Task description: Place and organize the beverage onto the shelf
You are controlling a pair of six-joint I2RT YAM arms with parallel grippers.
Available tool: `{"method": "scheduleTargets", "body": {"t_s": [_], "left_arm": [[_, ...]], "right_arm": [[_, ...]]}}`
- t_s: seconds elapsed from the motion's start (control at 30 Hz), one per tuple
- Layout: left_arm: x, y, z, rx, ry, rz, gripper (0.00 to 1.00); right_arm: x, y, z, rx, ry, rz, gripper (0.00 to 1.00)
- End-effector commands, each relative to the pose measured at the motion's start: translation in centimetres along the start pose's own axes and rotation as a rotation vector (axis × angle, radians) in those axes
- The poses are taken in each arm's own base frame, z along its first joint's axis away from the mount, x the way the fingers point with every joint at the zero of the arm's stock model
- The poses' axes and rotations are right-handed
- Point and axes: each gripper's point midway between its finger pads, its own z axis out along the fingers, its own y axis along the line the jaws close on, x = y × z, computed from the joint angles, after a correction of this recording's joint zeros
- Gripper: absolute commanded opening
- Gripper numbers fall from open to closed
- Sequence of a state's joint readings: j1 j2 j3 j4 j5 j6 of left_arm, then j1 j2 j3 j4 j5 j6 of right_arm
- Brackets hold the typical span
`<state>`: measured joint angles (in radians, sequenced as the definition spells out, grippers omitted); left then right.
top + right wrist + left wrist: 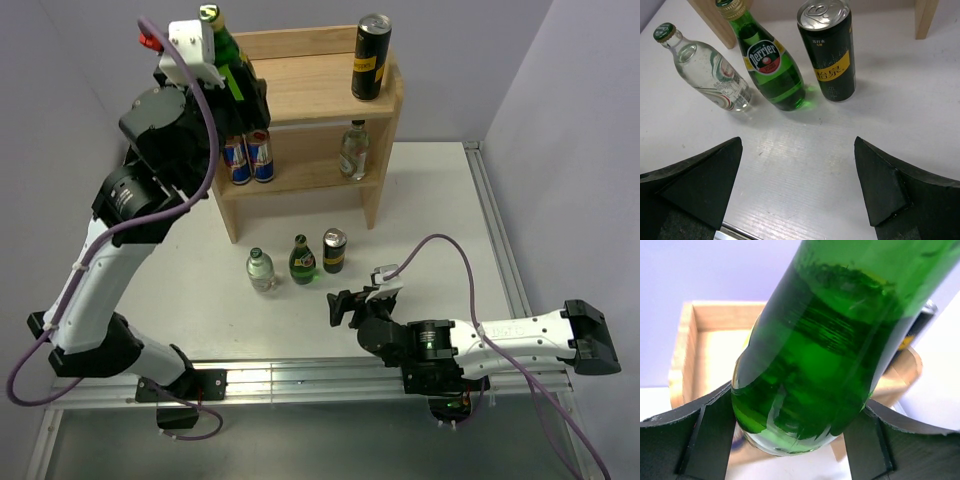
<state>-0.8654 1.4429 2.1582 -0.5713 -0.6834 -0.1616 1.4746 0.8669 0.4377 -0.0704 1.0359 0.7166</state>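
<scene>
My left gripper (238,82) is shut on a green glass bottle (222,42) and holds it over the left end of the wooden shelf's (300,85) top board; the bottle (825,340) fills the left wrist view above the rimmed top board (705,340). A black and yellow can (370,57) stands on the top right. Two blue cans (249,157) and a clear bottle (353,150) stand on the lower board. My right gripper (343,308) is open, low over the table, facing a clear bottle (705,70), a green Perrier bottle (770,65) and a black can (830,50).
The three drinks on the table stand in a row in front of the shelf, clear bottle (260,270), Perrier bottle (302,261), black can (335,250). A metal rail (300,380) runs along the near table edge. Walls close in behind and right.
</scene>
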Motion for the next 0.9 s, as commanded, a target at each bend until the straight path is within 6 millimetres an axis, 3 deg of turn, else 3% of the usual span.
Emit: {"method": "scheduleTargets", "body": {"t_s": [0.0,0.37,0.6,0.87], "left_arm": [[-4.1,0.1,1.0,0.041,-0.103,0.020,0.00],[-2.0,4.3,7.8,-0.009,-0.107,0.011,0.00],[-0.6,6.4,10.5,-0.030,-0.085,-0.004,0.00],[2.0,8.4,11.5,-0.081,-0.050,-0.017,0.00]], "right_arm": [[-1.2,-0.6,0.0,0.029,-0.051,0.066,1.00],[-0.8,-2.0,-0.4,0.043,-0.054,0.105,1.00],[-0.6,-2.5,-0.5,0.052,-0.055,0.114,1.00],[-0.3,-2.4,-0.4,0.059,-0.048,0.108,1.00]]}}
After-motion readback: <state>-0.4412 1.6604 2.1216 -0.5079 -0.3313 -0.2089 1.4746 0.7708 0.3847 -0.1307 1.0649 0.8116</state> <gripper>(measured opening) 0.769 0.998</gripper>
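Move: The left hand already holds a green bottle, clear of the shelf's front. Its goal, the left end of the upper board, lies about 16 cm ahead, 3 cm left and 14 cm below. The two Red Bull cans on the lower board are about 12 cm ahead, 3 cm left, 26 cm below; the black can on top stands about 16 cm ahead, 22 cm right, 8 cm below. From the right hand that board end is some 30 cm ahead, 25 cm left, 28 cm up. Forward and down goes the left hand, some 15 cm out and a little left, over the left end of the upper board, sinking about 8 cm after a tiny initial rise and slowing near the end. The fingers keep their grip on the green bottle while the wrist tips down by roughly 10 degrees. The empty right hand, still open, eases about 2 cm right. ##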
